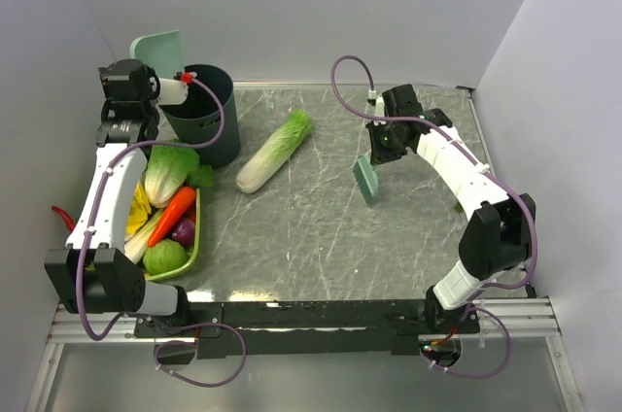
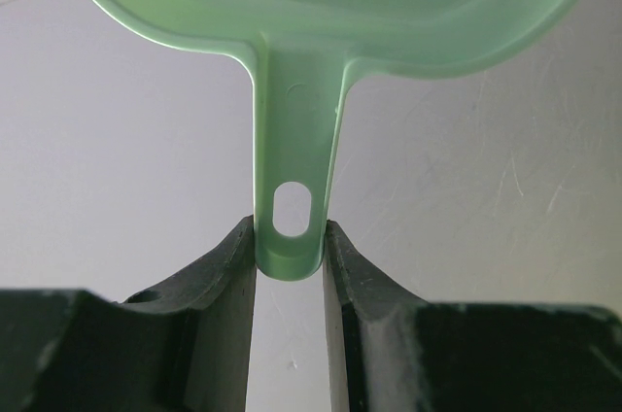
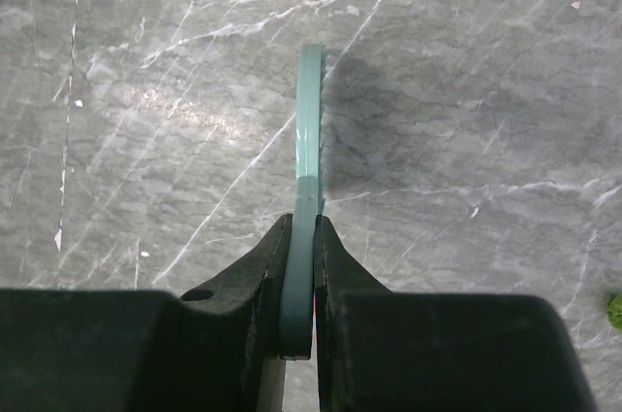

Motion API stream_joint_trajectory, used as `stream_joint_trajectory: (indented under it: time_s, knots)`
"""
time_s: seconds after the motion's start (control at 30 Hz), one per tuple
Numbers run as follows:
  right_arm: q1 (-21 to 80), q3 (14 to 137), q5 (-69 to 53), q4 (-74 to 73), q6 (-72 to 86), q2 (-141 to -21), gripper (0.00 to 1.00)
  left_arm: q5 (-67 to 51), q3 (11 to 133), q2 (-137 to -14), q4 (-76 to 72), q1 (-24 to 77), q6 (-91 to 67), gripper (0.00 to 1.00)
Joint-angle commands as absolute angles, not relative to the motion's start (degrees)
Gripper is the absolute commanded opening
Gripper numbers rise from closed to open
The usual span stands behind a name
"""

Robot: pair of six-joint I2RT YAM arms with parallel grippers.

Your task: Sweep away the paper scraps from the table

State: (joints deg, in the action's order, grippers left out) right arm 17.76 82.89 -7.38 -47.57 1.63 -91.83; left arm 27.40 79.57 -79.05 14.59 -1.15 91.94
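Observation:
My left gripper is shut on the end of the handle of a pale teal dustpan. It holds the pan up at the far left, beside the dark bin. My right gripper is shut on the thin handle of a teal hand brush, which hangs over the grey marble table. One small green paper scrap lies at the right edge of the right wrist view. In the top view a tiny green bit shows beside the right arm.
A long pale-green cabbage lies on the table between bin and brush. A lime-green tray holding lettuce, a carrot and other vegetables stands at the left edge. Walls close in on the far side and on the left and right.

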Motion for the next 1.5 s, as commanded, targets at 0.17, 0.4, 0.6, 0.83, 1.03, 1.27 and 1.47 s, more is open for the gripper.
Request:
stream_joint_trajectory:
  time_s: [0.17, 0.4, 0.6, 0.83, 1.03, 1.27, 1.47]
  knots:
    - [18.0, 83.5, -6.2, -45.8, 1.0, -88.4, 0.00, 28.3, 95.1, -82.4, 16.1, 1.9, 76.3, 0.01]
    - [15.0, 87.4, -5.5, -46.3, 1.2, -86.8, 0.00, 27.1, 104.2, -86.6, 33.0, 14.4, 58.0, 0.01]
    - [8.8, 87.0, -1.9, -47.4, -2.8, -82.8, 0.00, 21.5, 98.0, -87.1, 43.1, 29.8, 43.6, 0.01]
    - [-0.6, 83.8, 5.9, -50.3, -8.1, -75.9, 0.00, 6.3, 91.3, -91.8, 50.7, 39.0, 31.0, 0.01]
    - [-7.5, 75.5, 15.6, -47.6, -15.9, -70.5, 0.00, 0.5, 83.2, -98.0, 49.8, 41.5, 29.2, 0.01]
    - [-15.0, 68.1, 19.7, -43.9, -23.7, -71.6, 0.00, -0.2, 79.4, -101.7, 47.8, 43.1, 32.5, 0.01]
    - [-16.3, 66.2, 15.4, -41.2, -26.6, -76.1, 0.00, -0.2, 79.2, -102.9, 50.2, 43.1, 34.7, 0.01]
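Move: My left hand holds the emptied dustpan up beside the bin, whose middle is some 15 cm right, 3 cm ahead and 25 cm lower. The open table it goes for is about 40 cm right, 14 back and 38 below; the long cabbage lies 31 cm right, level ahead, 34 below. From my right hand, gripping the brush, the last green scrap is about 22 cm right, 7 back, 16 below, the right table edge 11 cm beyond it. I swing my left hand up and about 35 cm right, away from the bin and past the near side of the cabbage, then draw it back and sink it some 30 cm, tipping its fingers steeply down to bring the dustpan low over the open table. A little later my right hand arcs the brush up, nearly 30 cm right and slightly back, then down again on the scrap's far right side, turning clockwise. Both grips hold. ##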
